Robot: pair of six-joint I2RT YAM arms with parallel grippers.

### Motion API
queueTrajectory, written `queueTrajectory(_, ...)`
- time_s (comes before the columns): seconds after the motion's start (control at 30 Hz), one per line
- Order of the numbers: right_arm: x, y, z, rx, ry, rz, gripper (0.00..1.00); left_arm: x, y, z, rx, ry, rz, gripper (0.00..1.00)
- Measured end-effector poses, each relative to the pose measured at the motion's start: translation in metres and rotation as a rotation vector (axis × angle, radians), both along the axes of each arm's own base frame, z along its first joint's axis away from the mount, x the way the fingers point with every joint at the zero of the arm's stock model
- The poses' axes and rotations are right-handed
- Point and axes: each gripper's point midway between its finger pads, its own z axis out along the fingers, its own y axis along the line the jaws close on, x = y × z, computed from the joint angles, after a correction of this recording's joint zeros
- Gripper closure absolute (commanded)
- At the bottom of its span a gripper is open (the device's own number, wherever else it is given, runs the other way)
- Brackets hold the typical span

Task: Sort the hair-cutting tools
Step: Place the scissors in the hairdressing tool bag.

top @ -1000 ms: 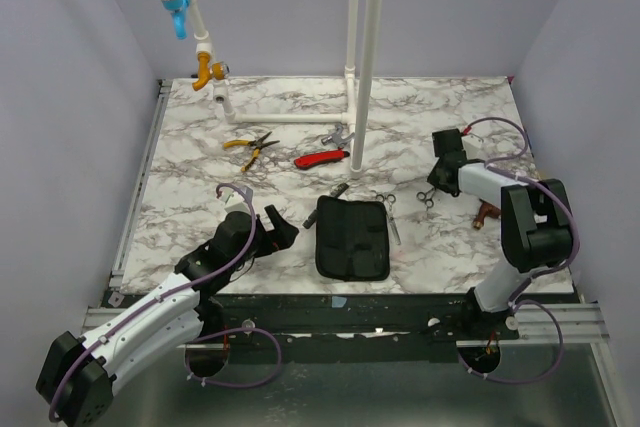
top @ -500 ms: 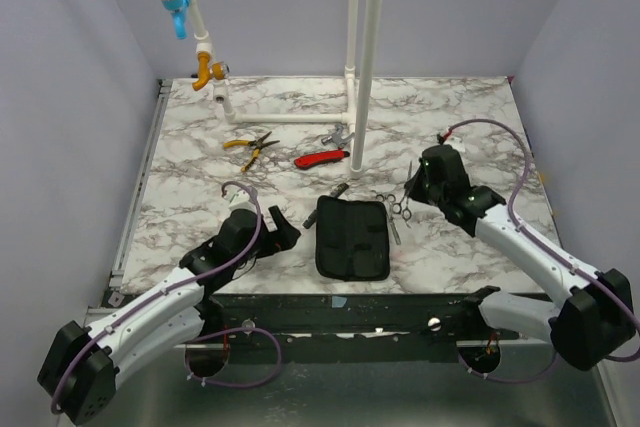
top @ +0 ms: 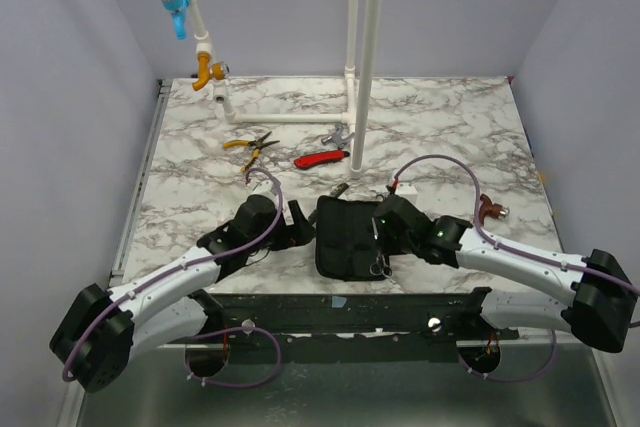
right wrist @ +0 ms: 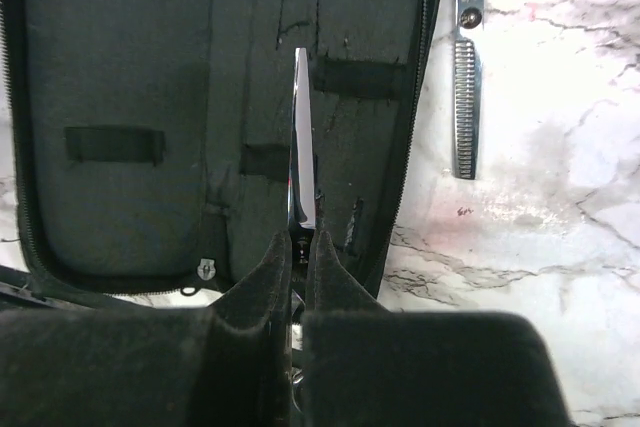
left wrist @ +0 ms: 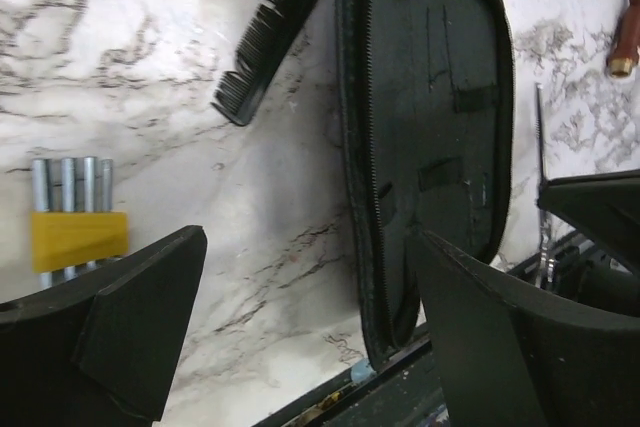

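Note:
An open black case (top: 350, 239) lies near the table's front edge. My right gripper (top: 381, 239) hovers over its right half, shut on a pair of silver scissors (right wrist: 302, 142) whose blade points along the case's lining (right wrist: 150, 57). A second pair of scissors, with a toothed blade (right wrist: 465, 97), rests on the marble just right of the case. My left gripper (left wrist: 308, 247) stands open beside the case's left edge (left wrist: 362, 197), whose near corner lies between the fingers. The black comb (left wrist: 275, 37) leans against that edge further back. The comb's other end sticks out behind the case.
Yellow-handled pliers (top: 250, 145), a red-handled tool (top: 322, 158) and a metal fitting (top: 337, 135) lie mid-table. White pipes (top: 362, 67) rise at the back. A brown-handled item (top: 490, 209) sits on the right. The dark front rail (top: 340, 302) runs just below the case.
My right arm has swung from the back right down over the case, carrying the scissors. The left gripper has slid right to the case's left edge, its jaws slightly narrower.

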Motion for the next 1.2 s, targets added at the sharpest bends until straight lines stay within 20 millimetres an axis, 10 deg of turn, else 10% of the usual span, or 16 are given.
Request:
queueTrajectory(0.7, -0.028, 0.005, -0.030, -0.012, 0.082, 0.055, 0.99, -0.005, -0.046, -0.020, -0.003, 0.064, -0.157, 0.59)
queueTrajectory(1.07, -0.045, 0.014, -0.034, -0.008, 0.127, 0.090, 0.99, 0.001, -0.060, -0.008, -0.055, 0.031, -0.190, 0.99)
queueTrajectory(1.2, -0.052, 0.015, -0.035, -0.008, 0.146, 0.096, 0.99, 0.002, -0.062, 0.000, -0.076, 0.008, -0.191, 1.00)
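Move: The right hand already holds the scissors, blade pointing outward, roughly 7 cm above the table. The middle of the open bag lies about 5 cm to its left and 2 cm ahead, 6 cm lower, with an elastic loop about 3 cm left and level with it; the thinning scissors lie 8 cm ahead, 3 cm right. From the open left hand, the bag's left rim is about 5 cm to the right, level, some 4 cm below; the comb is 9 cm ahead, 6 cm right. The left hand travels about 6 cm to the right onto the bag's left rim, sinking 2 cm and then rising as much again, turning some 10 degrees clockwise while its wide-open fingers close and pinch the rim. Meanwhile the right hand keeps its grip on the scissors, first sinks and then draws back over the bag towards its near edge, about 5 cm back and 3.5 cm down in all, tipping slightly further down so that the blade tip comes over the elastic loop. ##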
